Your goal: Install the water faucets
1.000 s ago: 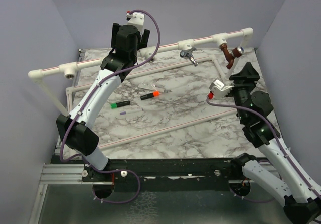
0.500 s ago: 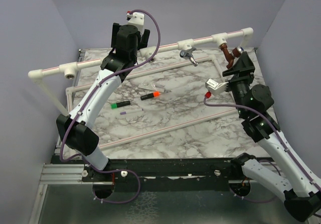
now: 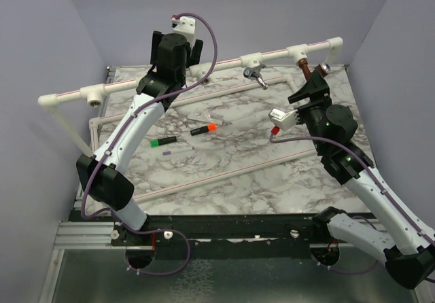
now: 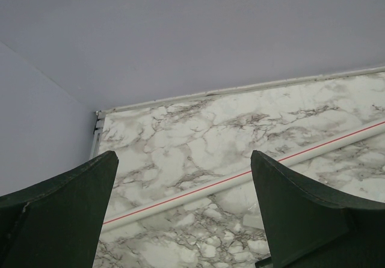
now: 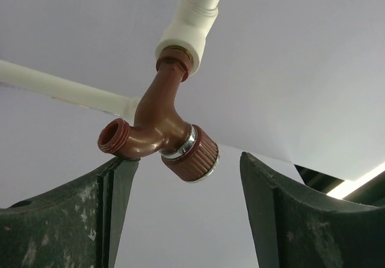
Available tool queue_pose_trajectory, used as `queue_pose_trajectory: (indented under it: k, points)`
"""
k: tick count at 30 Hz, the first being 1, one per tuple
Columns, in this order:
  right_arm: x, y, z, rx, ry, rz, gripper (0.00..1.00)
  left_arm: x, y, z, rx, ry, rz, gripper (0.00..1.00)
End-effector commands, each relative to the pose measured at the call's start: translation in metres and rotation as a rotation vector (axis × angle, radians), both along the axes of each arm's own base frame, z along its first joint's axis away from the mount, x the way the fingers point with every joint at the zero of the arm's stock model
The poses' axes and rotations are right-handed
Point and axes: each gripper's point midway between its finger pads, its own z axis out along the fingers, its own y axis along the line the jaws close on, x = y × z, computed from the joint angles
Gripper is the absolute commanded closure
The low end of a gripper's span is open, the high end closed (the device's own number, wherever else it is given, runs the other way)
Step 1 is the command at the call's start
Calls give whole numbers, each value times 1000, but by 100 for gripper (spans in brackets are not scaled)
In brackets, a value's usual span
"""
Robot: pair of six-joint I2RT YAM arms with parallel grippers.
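Note:
The copper-coloured faucet (image 5: 159, 130) hangs screwed into a white tee fitting (image 5: 183, 30). My right gripper (image 5: 184, 160) stands open just below it, its left fingertip (image 5: 120, 169) right under the threaded spout mouth. From above, this gripper (image 3: 311, 80) covers most of that faucet (image 3: 303, 64). On the same back pipe, further left, the silver faucet (image 3: 255, 74) sits at another tee. The left gripper (image 3: 178, 43) is raised at the back left, open and empty (image 4: 183, 154).
A white pipe frame (image 3: 217, 65) runs along the back and left of the marble table (image 3: 258, 181). An orange-capped marker (image 3: 204, 129) and a green-capped marker (image 3: 163, 141) lie mid-table. A red-striped pipe (image 4: 240, 181) lies below the left gripper.
My right gripper has risen and swung left toward the copper faucet, which it now mostly covers from above. The left arm has not moved.

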Motion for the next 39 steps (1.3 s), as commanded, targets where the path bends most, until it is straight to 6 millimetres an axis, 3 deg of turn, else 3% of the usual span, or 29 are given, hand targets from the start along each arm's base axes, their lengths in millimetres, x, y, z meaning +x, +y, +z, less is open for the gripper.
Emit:
queue_pose_trajectory:
  k: [1, 9, 12, 25, 34, 39]
  points:
    - [6, 2, -11, -12, 51, -17, 24, -8, -48, -73, 0, 195, -145, 7]
    - [18, 7, -21, 24, 56, -27, 26, -9, -48, -72, 0, 195, -146, 7]
    - [21, 7, -18, 50, 38, -34, 30, -9, -48, -72, 0, 194, -145, 7]
    - [20, -6, -2, 170, -38, -97, 72, -9, -47, -71, -2, 192, -146, 7]
    - [19, 3, 0, 504, -20, -20, 98, -9, -48, -72, -6, 194, -150, 7]
    - [19, 19, -5, 806, 36, 73, 99, -9, -48, -71, -4, 193, -147, 7]
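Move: The brown faucet sits in its tee on the white rail, roughly 4 cm ahead of the right hand, 1 cm to its left and 2 cm below. That tee is about 8 cm ahead, 4 cm to the left, and nearly level with the hand. The chrome faucet hangs some 15 cm to the left and 3 cm farther out, 2 cm lower. From the left hand the brown faucet lies about 36 cm to the right and 10 cm back, near its height. Bring the open right gripper down and forward, about 2.5 cm each way, so the brown faucet comes between the fingers, and close them to pinch its body. Then, holding the hand nearly in place, roll the wrist about 25 degrees clockwise as seen from behind the hand, left side rising, keeping the pinch to screw the faucet into the tee. ##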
